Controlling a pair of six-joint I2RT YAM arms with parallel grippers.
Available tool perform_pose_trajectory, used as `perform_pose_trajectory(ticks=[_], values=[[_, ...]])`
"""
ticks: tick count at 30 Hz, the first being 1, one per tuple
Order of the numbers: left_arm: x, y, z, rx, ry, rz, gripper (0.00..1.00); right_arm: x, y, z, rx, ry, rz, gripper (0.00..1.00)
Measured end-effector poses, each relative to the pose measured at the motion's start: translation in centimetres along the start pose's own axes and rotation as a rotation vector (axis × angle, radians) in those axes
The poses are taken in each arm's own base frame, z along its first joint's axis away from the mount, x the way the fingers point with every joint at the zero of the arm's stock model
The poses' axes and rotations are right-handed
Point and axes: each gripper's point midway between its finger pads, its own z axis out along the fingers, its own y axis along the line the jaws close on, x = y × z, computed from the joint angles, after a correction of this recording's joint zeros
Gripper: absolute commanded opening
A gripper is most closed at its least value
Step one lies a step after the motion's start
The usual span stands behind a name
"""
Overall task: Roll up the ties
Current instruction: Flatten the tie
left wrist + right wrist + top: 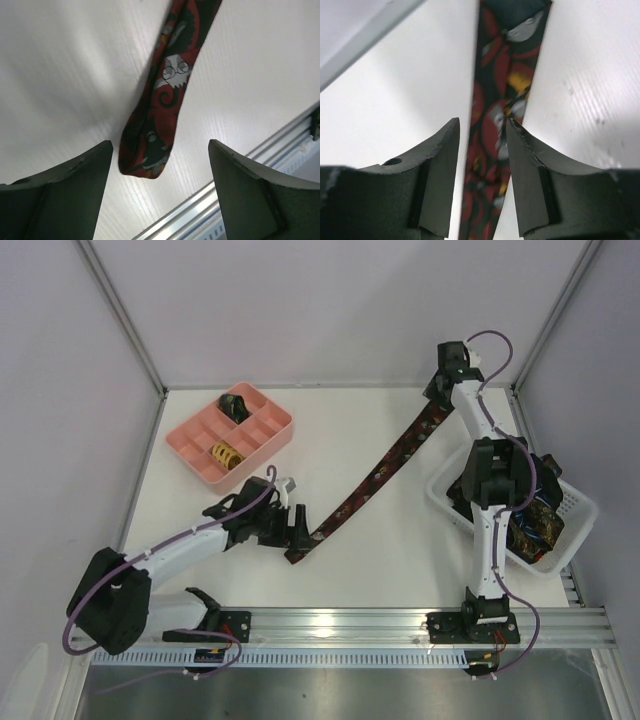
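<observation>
One long dark tie (375, 475) with a red pattern lies stretched diagonally across the white table. Its near end (147, 155) rests flat just ahead of my left gripper (297, 530), which stands open and holds nothing (160, 143). At the far end, my right gripper (436, 402) is low over the tie (510, 50). Its jaws are apart (482, 121), with the fabric lying below them on the table. More ties (535, 525) are heaped in the white basket, partly hidden by the right arm.
A white mesh basket (575, 502) stands at the right edge under the right arm. A pink compartment tray (190, 440) at the back left holds a dark rolled tie (235, 403) and a yellow-patterned one (226, 453). A metal rail (400, 620) runs along the near edge.
</observation>
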Motion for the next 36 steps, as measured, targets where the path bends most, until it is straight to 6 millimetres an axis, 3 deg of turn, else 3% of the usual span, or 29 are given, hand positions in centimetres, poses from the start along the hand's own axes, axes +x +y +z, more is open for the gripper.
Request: perform_pose_trajectory(ticks=[2,3,4,5,8,13,16,19,22,28,36], values=[[-0.7,0.6,-0.6,-0.045,-0.041,0.006,0.68,-0.7,1.3,-3.0,-0.042,-0.007,-0.008,0.47],[-1.1,0.8,-1.0,-0.069,-0.062,0.012,0.53,-0.9,2.1,-4.8,-0.068,-0.006,-0.015,0.46],[-1.7,0.9,-1.2,-0.084,-0.083,0.015,0.46,-0.8,2.7,-6.5,-0.090,-0.001,-0.024,0.43],[-2.6,0.9,-1.5,-0.097,-0.111,0.021,0.35,-0.3,3.4,-8.2,-0.109,0.006,-0.037,0.41],[-6.2,-0.1,-1.9,-0.108,-0.158,0.035,0.21,3.0,4.9,-12.5,-0.169,0.060,-0.083,0.35],[-13.7,-2.1,0.6,-0.096,-0.182,0.050,0.19,14.4,5.3,-17.1,-0.212,0.269,-0.164,0.17],[-15.2,-2.1,3.1,-0.087,-0.136,0.046,0.14,20.5,4.2,-17.8,-0.179,0.385,-0.194,0.11],[-15.0,-1.6,5.9,-0.081,-0.055,0.032,0.11,26.4,3.3,-18.7,-0.145,0.487,-0.222,0.01],[-13.8,-0.7,7.9,-0.084,0.019,0.013,0.11,29.8,2.2,-19.3,-0.110,0.551,-0.211,0.00],[-12.1,0.3,9.9,-0.088,0.114,-0.002,0.11,32.7,1.5,-19.5,-0.093,0.589,-0.159,0.00],[-11.4,0.1,10.2,-0.060,0.146,-0.008,0.13,35.2,3.6,-20.9,-0.158,0.604,-0.143,0.00]])
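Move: The tie's middle stretch, where both hands are heading, lies about 13 cm ahead of the left hand, 12 cm to its right and 4 cm below; from the right hand it is some 30 cm back, 28 cm to the left and 9 cm below. The tie's near end is just under the left hand, about 2 cm back. Its far end is 2 cm ahead of the right hand and 3 cm to its right; the white basket stands roughly 27 cm back and 18 cm to the right. The right hand, already free of the far end, hops up and over the tie, travels some 30 cm back and 25 cm left, then sinks as its half-open fingers shut, the wrist tipping the fingertips down and turning about 20 degrees counter-clockwise, to come down at the middle's right edge. The left hand lifts off from over the near end while closing its wide-open fingers nearly shut, swings about 13 cm forward and 7 cm right, and sinks to the table just left of the same stretch, so that the two sets of fingertips end on either side of the cloth; whether either touches it can't be seen clearly. ##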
